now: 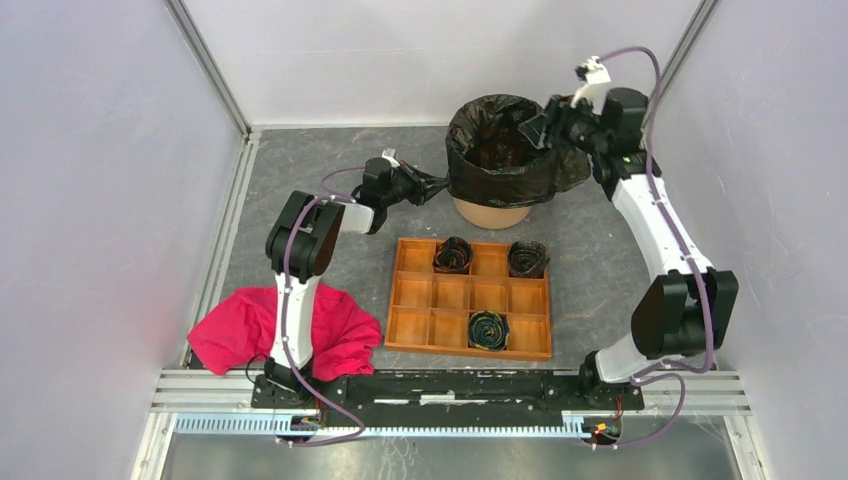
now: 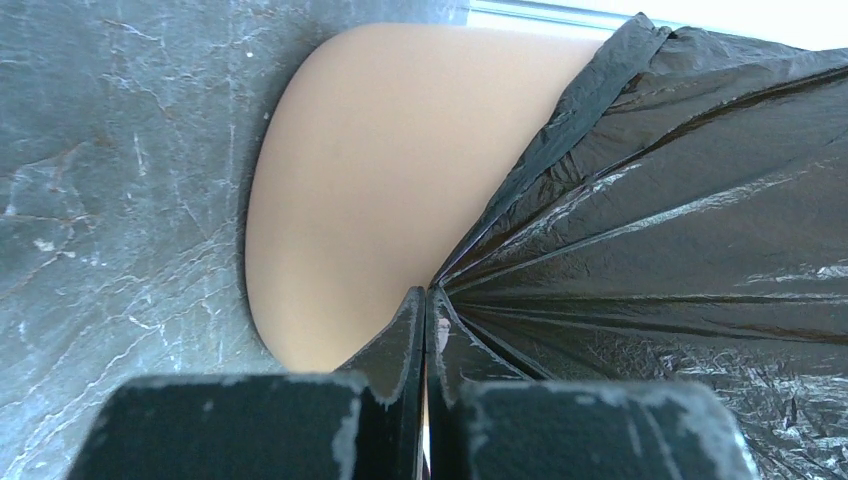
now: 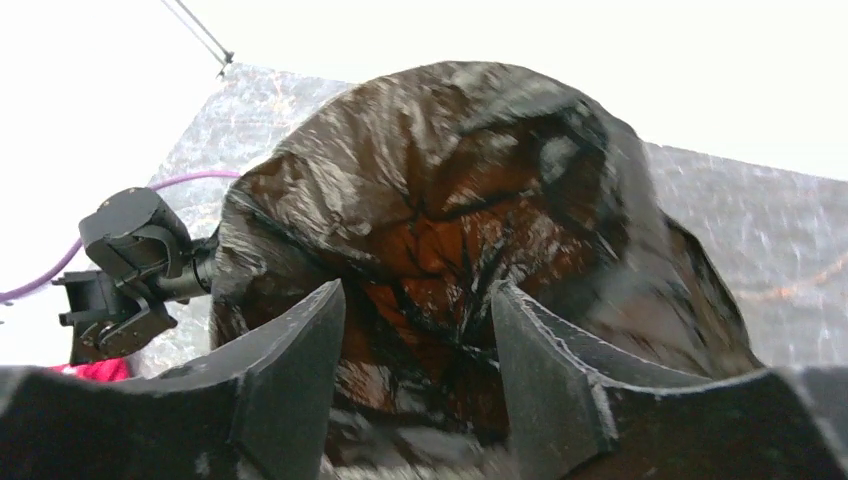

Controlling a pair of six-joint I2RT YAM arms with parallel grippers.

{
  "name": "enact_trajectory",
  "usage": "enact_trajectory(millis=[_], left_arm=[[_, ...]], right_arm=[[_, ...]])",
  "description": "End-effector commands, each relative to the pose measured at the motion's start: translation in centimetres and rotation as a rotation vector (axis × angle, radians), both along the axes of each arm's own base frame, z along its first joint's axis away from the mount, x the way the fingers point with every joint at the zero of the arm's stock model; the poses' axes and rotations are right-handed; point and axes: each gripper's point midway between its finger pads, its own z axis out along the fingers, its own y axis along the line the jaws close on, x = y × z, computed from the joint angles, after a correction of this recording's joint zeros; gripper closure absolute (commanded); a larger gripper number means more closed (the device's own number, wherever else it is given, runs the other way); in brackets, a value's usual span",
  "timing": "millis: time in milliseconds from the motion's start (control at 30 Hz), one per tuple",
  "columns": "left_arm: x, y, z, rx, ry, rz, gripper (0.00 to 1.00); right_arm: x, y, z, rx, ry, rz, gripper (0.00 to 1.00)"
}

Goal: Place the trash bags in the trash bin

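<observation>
The black trash bag [image 1: 500, 150] lines the beige trash bin [image 1: 490, 212] at the back of the table, its film folded over the rim and hanging down the sides. My left gripper [image 1: 438, 187] is at the bin's left side, shut on a pinch of the bag's skirt. In the left wrist view, pleats of the bag [image 2: 680, 220] fan out from the closed left gripper [image 2: 427, 300] beside the bin wall [image 2: 400, 170]. My right gripper [image 1: 533, 128] is at the bin's right rim. It stands open [image 3: 418, 300], jaws empty above the bag's mouth.
A wooden compartment tray [image 1: 470, 295] lies in front of the bin and holds three small dark rolls [image 1: 453, 255] [image 1: 527, 259] [image 1: 488, 329]. A red-pink cloth [image 1: 340, 330] lies by the left arm's base. Walls enclose the table on three sides.
</observation>
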Motion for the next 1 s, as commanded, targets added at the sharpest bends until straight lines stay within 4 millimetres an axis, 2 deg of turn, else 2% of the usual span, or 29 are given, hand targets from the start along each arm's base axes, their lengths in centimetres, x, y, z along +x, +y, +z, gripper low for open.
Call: enact_trajectory(millis=[0, 133, 267, 400, 500, 700, 867, 967], left_arm=[[-0.2, -0.1, -0.2, 0.055, -0.051, -0.001, 0.98], [-0.4, -0.2, 0.0, 0.05, -0.051, -0.014, 0.98], [-0.6, -0.3, 0.0, 0.05, -0.05, -0.024, 0.98], [-0.8, -0.3, -0.1, 0.054, -0.053, -0.03, 0.98], [-1.0, -0.3, -0.3, 0.062, -0.055, -0.035, 0.98], [-0.9, -0.2, -0.9, 0.063, -0.047, -0.027, 0.98], [-0.9, -0.3, -1.2, 0.037, -0.034, -0.029, 0.98], [-0.9, -0.3, -1.3, 0.033, -0.034, -0.027, 0.98]], right_arm=[[2.0, 1.3, -0.8, -0.202, 0.02, -0.039, 0.41], [3.8, 3.7, -4.0, -0.426, 0.087, -0.032, 0.44], [6.1, 5.1, -6.5, -0.636, 0.152, -0.047, 0.5], [7.0, 6.4, -10.0, -0.77, 0.208, -0.029, 0.63], [6.8, 7.1, -12.1, -0.783, 0.222, -0.018, 0.72], [7.2, 8.6, -15.5, -0.765, 0.242, 0.011, 0.74], [7.9, 10.9, -18.1, -0.682, 0.264, 0.08, 0.74], [7.5, 13.5, -18.5, -0.574, 0.255, 0.179, 0.74]])
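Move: The right hand hovers just above and right of the bin's open black bag, whose middle lies about 8 cm to its left, 3 cm ahead and 16 cm below. The near-right rolled bag in the tray sits roughly 14 cm back, 3 cm left and 27 cm below. The left hand already pinches the bag's left edge; from it the bag's middle is some 12 cm right, level fore and aft, about 4 cm up. The right hand swings left and plunges about 19 cm into the bag, narrowing its fingers; the left keeps pinching. ##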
